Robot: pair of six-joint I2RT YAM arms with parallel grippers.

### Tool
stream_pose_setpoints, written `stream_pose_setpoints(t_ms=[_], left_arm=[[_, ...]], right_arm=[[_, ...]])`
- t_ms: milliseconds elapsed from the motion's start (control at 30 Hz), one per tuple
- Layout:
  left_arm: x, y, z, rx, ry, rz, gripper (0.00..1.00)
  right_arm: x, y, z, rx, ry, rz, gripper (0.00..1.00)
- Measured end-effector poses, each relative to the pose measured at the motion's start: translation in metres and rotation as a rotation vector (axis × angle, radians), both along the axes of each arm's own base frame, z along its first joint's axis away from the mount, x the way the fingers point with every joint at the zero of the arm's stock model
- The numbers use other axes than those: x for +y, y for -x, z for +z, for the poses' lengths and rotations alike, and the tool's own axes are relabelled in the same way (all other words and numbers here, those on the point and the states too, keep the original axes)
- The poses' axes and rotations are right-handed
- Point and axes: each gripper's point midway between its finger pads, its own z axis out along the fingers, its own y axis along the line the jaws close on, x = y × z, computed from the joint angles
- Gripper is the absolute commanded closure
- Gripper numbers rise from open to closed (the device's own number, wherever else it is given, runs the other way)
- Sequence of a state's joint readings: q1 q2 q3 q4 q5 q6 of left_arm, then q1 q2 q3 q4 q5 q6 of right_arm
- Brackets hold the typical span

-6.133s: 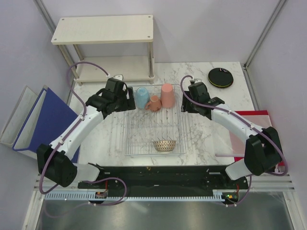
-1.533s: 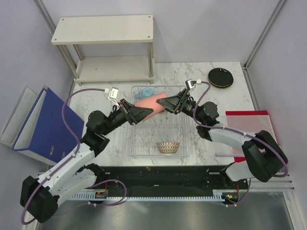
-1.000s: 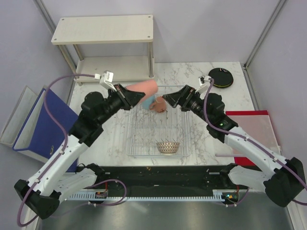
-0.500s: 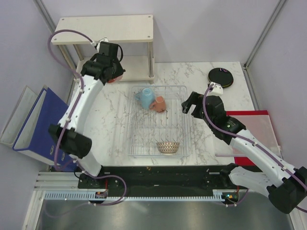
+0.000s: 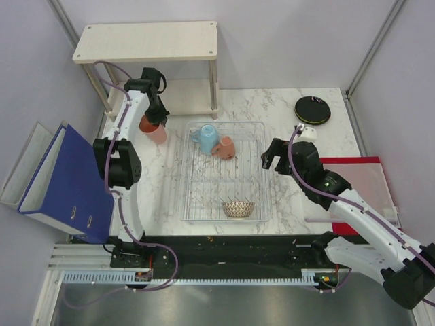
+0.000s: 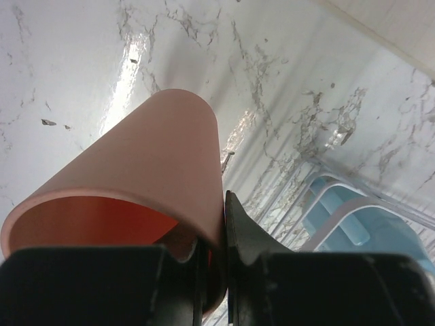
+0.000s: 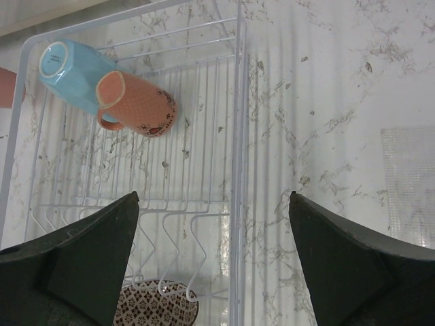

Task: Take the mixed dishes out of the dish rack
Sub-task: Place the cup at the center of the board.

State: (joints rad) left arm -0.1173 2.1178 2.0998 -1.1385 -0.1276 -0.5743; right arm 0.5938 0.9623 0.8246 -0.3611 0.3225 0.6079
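Observation:
My left gripper (image 5: 151,122) is shut on the wall of a tall salmon pink cup (image 5: 156,131), one finger inside the rim and one outside (image 6: 248,227). The cup (image 6: 136,170) hangs low over the marble just left of the dish rack (image 5: 260,178). Whether it touches the table I cannot tell. Inside the rack lie a light blue cup (image 5: 205,138) and a small salmon mug (image 5: 225,147) at the far end. A net-patterned beige bowl (image 5: 237,208) sits at the near end. My right gripper (image 5: 268,157) stands open above the rack's right rim (image 7: 238,136), holding nothing.
A two-tier beige shelf (image 5: 146,41) stands at the back left, close behind the left gripper. A black round disc (image 5: 312,109) lies back right. A blue binder (image 5: 64,176) leans off the table's left edge, and a red folder (image 5: 360,180) lies on the right.
The left arm has brought the pink cup from the back of the rack to the table left of the rack. The right arm has risen and opened its gripper wider.

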Motion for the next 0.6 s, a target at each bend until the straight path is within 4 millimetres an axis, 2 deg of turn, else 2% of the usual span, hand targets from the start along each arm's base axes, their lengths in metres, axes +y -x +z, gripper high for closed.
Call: stream_pose_setpoints(t_ms=[433,600], left_arm=[[0.004,-0.001,-0.053,0.126,-0.024,-0.039,0.96],[0.006,-0.001,-0.054,0.129,-0.028,-0.047,0.81]], right_arm=[[0.005,-0.004,-0.028,0.079,0.054,0.018,0.02],[0.007,-0.005,-0.033,0.091,0.060,0.022,0.02]])
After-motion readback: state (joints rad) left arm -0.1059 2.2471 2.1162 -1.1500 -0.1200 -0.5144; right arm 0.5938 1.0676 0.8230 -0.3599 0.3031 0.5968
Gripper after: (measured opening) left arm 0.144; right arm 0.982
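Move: Under the pink cup that the left fingers already grip by its rim, the bare counter spot it is bound for lies about 15 cm below the left hand, some 3 cm to its left and 1 cm back. The shelf's lower board is centred roughly 14 cm ahead and 2 cm left; the blue mug lies about 12 cm right and 1 cm back, the orange mug 18 cm right and 3 cm back. From the right hand, that spot is some 36 cm left and 16 cm ahead. Sinking almost straight down about 5 cm, the left hand lowers the pink cup towards the counter between the dish rack and the shelf's front edge, easing to a stop while its wrist tips a little and its fingers keep hold of the cup wall. The right hand, empty and wide open, also sinks some 3 cm beside the rack, tipping slightly further down. ##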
